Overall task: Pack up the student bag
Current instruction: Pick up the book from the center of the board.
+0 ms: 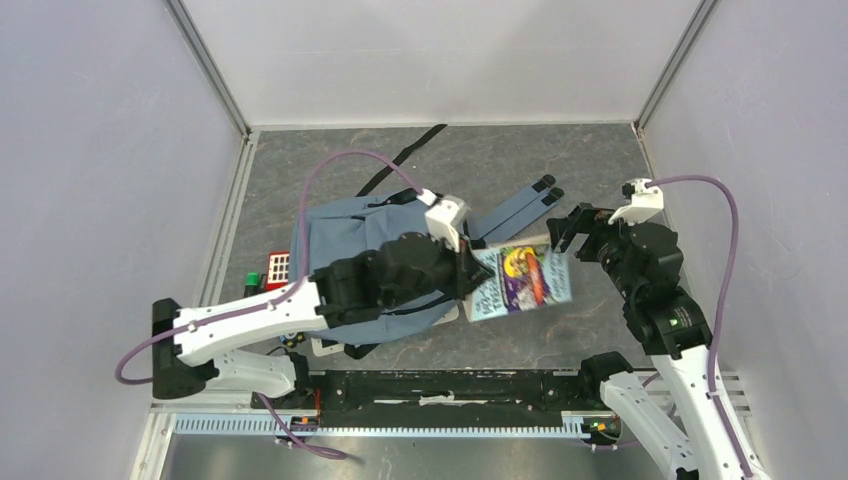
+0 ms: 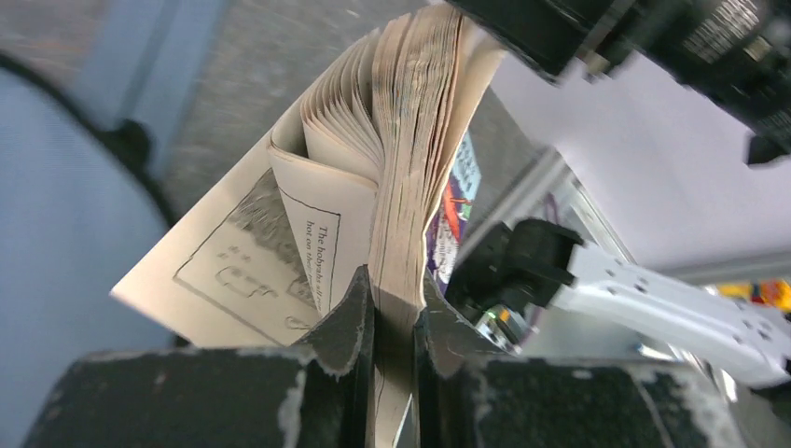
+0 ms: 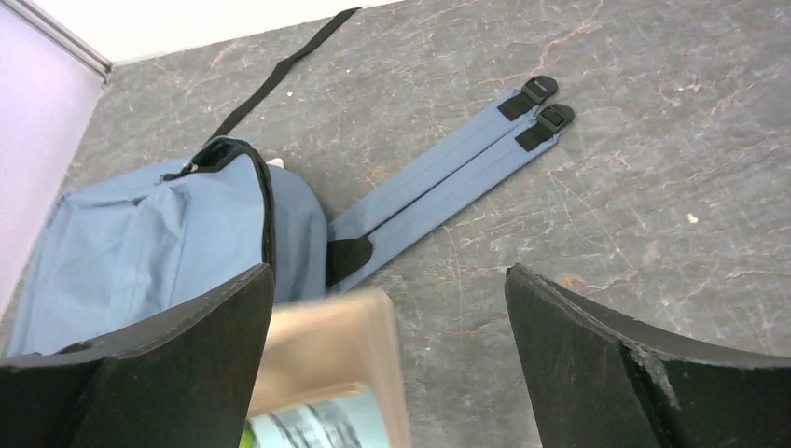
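The grey-blue student bag (image 1: 340, 235) lies flat at centre left, its blue straps (image 1: 520, 208) stretched toward the back right. My left gripper (image 1: 466, 268) is shut on a paperback book (image 1: 522, 280) with a purple and light-blue cover, held just right of the bag. In the left wrist view the pages (image 2: 410, 168) fan out above my two fingers (image 2: 350, 317) clamped on them. My right gripper (image 1: 570, 228) stands open just past the book's far right corner, apart from it. The right wrist view shows the book's corner (image 3: 331, 373) low between my wide-spread fingers (image 3: 597, 355), and the bag (image 3: 140, 252) at left.
A red calculator-like item (image 1: 277, 268) and small objects lie on the table left of the bag. A black strap (image 1: 400, 160) trails toward the back wall. White walls enclose the dark stone-pattern tabletop (image 1: 560, 160) on three sides.
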Controlling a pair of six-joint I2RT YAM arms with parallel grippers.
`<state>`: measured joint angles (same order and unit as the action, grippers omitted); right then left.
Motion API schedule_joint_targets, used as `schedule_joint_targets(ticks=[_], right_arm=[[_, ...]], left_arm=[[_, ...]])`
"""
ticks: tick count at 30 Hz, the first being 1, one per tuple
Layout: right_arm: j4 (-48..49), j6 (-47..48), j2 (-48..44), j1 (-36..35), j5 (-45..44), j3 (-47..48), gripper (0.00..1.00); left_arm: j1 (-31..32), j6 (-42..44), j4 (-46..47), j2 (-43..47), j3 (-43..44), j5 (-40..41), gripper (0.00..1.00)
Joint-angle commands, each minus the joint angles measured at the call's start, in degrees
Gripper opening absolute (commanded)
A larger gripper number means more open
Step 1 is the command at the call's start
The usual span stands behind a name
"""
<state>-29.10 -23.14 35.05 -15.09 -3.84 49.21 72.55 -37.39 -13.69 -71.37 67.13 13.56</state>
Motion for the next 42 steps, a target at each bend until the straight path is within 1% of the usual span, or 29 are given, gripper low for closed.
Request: schedule_joint_targets(ticks=[1, 4, 7, 10, 12, 13, 15, 19, 21, 26, 32, 34, 36, 38, 40, 42], right_arm=[[-0.2, -6.3, 1.5, -0.3, -2.9, 2.3, 0.98], [3.8, -13.6, 1.2, -0.3, -1.7, 0.5, 0.98], [12.0, -21.5, 0.3, -0.3, 5.0, -5.2, 0.98], [22.9, -30.5, 0.2, -0.3, 13.2, -13.0, 0.98], [31.8, -36.8, 1.1, -0.6, 18.9, -18.6, 0.98], [36.6, -39.9, 1.7, -1.2, 20.7, -21.3, 0.98], [43.5, -43.6, 3.2, -5.3, 19.6, -24.3, 0.98], [51.2, -44.5, 6.5, -15.9, 12.5, -25.0, 0.98], [55.2, -45.6, 7.8, -18.4, 10.7, -25.5, 0.98], [63.4, -48.0, 9.3, -19.5, 9.9, -27.2, 0.98], [65.6, -49.1, 12.7, -20.2, 9.9, -26.2, 0.98], [65.3, -49.1, 15.4, -20.4, 11.0, -24.8, 1.0], [65.2, -49.0, 18.2, -20.5, 12.8, -22.7, 0.99], [67.9, -49.1, 20.5, -20.7, 14.3, -21.0, 0.99], [70.7, -49.2, 22.0, -20.9, 14.5, -19.7, 0.95], [72.8, -49.2, 22.5, -21.1, 13.8, -18.9, 0.94]], left_arm=[[-6.7, 2.8, -3.7, 6.7, 2.2, 7.1, 0.02], [-10.3, 0.2, -3.4, 10.2, 0.1, 8.4, 0.02], [-11.5, -1.9, -1.8, 13.3, -2.1, 12.1, 0.02], [-12.0, -4.5, 1.3, 16.1, -4.7, 15.1, 0.02], [-12.2, -6.7, 4.0, 17.6, -6.7, 16.3, 0.02], [-12.2, -8.0, 5.3, 18.1, -7.7, 16.8, 0.02], [-12.3, -10.1, 7.5, 18.9, -9.0, 17.4, 0.02], [-12.4, -12.4, 9.1, 18.8, -9.5, 18.4, 0.02], [-12.6, -13.1, 9.3, 18.8, -9.6, 18.5, 0.02], [-12.7, -14.6, 9.5, 19.5, -10.6, 19.5, 0.02], [-12.7, -16.9, 12.2, 20.2, -12.8, 18.8, 0.02], [-12.7, -17.9, 14.9, 20.4, -13.7, 17.3, 0.02], [-12.7, -19.0, 17.1, 20.2, -14.3, 15.2, 0.02], [-12.7, -19.8, 17.6, 19.6, -14.3, 13.6, 0.02], [-12.7, -21.5, 18.1, 19.4, -15.0, 12.7, 0.02], [-12.7, -22.6, 19.5, 19.6, -16.3, 12.4, 0.02]])
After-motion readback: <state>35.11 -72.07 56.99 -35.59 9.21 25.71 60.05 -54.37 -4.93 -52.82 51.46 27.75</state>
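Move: The book, already pinched in the left hand with its centre some 9 cm right of that hand, level ahead and 3 cm lower, lies from the open right hand about 8 cm back, 9 cm left and 4 cm lower. From the left hand, the backpack's middle is roughly 21 cm left, 11 cm ahead and 21 cm down. The backpack straps lie some 14 cm ahead, 7 cm left and 25 cm below the right hand. Keeping its grip on the book, the left hand swings it left and forward towards and over the backpack, about 14 cm in all and slightly up, turning some 30 degrees counter-clockwise, then nearly stays while it rolls its left side down. The right hand, jaws wide, follows the book about 19 cm to the left, dipping about 8 cm on the way and coming most of the way back up, while it rolls its left side up by some 50 degrees and turns counter-clockwise, until its open fingers are right at the book's free right-hand side; whether they touch can't be seen. ##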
